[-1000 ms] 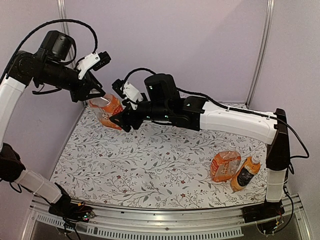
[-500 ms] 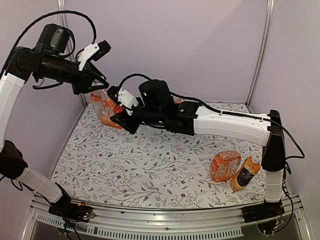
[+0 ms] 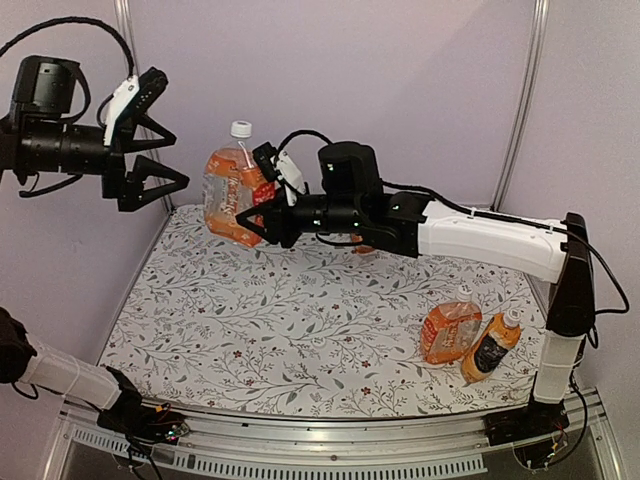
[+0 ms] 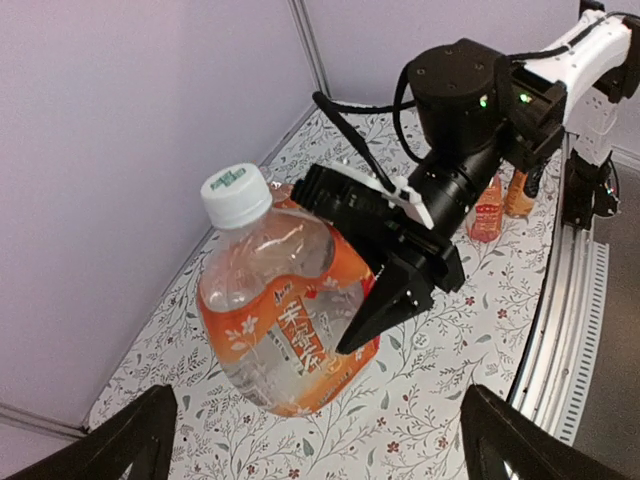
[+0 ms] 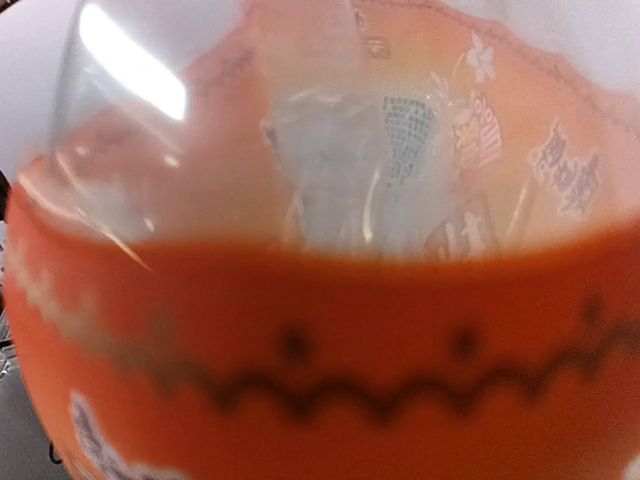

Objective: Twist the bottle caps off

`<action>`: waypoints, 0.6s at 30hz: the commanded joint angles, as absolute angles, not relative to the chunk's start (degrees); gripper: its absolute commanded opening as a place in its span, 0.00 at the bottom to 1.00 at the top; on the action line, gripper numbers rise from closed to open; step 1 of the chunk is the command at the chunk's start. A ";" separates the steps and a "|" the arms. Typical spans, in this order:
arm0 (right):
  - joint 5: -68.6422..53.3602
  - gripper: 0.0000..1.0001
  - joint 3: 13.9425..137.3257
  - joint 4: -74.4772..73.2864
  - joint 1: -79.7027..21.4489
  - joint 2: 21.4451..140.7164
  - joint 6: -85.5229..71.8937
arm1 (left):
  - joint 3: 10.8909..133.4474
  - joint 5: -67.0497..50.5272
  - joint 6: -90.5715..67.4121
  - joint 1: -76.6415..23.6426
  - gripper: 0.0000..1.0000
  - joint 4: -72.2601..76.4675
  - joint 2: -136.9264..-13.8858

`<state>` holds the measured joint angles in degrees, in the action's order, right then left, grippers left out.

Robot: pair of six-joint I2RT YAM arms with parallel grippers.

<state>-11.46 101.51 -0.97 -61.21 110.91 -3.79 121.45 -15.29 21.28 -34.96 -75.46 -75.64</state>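
My right gripper is shut on the side of a clear bottle with an orange label, holding it upright above the table's far left. Its white bottle cap sits on top; the left wrist view shows the same cap and bottle with the black right fingers clamped on the label. My left gripper hangs open to the left of the bottle, apart from it, with nothing between its fingers. The right wrist view is filled by the blurred bottle.
Two more bottles lie at the front right of the flower-patterned table: an orange-labelled one and a dark-labelled one with a white cap. Purple walls close in the back and left.
My left gripper has let go of the bottle's top, opened wide and drawn back to the left. My right gripper has shut on the bottle and raised it upright.
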 commanded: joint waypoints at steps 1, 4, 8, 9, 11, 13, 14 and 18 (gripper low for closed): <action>-26.77 0.16 97.38 3.01 -61.03 103.52 -5.09 | 109.54 -22.57 21.58 -35.09 1.00 -73.72 -62.24; -33.68 0.15 95.40 3.52 -61.05 100.07 -4.77 | 102.89 -30.84 19.17 -35.02 1.00 -71.82 -58.47; -37.43 0.15 93.36 3.95 -61.55 97.29 -3.81 | 93.28 -36.05 16.65 -34.90 1.00 -64.08 -54.00; -36.71 0.15 93.01 3.93 -62.03 96.73 -2.86 | 91.66 -36.32 15.34 -34.89 1.00 -61.91 -53.42; -35.91 0.15 92.52 3.78 -62.95 96.06 -1.27 | 89.13 -38.78 13.31 -34.94 0.99 -57.98 -52.83; -36.18 0.15 92.54 3.80 -63.52 95.81 -0.64 | 85.80 -39.51 9.43 -34.98 0.99 -52.14 -52.22; -36.25 0.15 92.62 3.76 -63.74 95.88 -0.62 | 84.50 -39.56 7.44 -34.98 0.99 -48.96 -52.02; -36.31 0.14 92.55 3.33 -64.39 95.72 1.87 | 81.33 -43.45 2.57 -35.43 0.95 -41.32 -52.12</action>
<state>-35.14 93.34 3.31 -63.66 96.68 -0.93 83.44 -38.15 9.76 -34.87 -53.54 -52.53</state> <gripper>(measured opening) 0.351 0.962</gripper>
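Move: The capped orange bottle is already in the right gripper; its middle lies about 2 cm left of that hand and 3 cm above it, with the open left gripper some 8 cm left, 5 cm back and 13 cm higher. From the left hand the bottle is roughly 7 cm right, 5 cm ahead and 10 cm below. On the table the opened bottle stands some 18 cm ahead of the right hand, 20 cm right and 24 cm lower. The capped bottle, still held near its lower right side, comes back some 12 cm and up about 9, drifting a little right, as the right hand turns it 25 degrees counter-clockwise. The left hand, fingers wide open, draws back about 10 cm and slightly left, then sinks 5 cm in all and eases right and forward towards the bottle's left side, turning clockwise. ##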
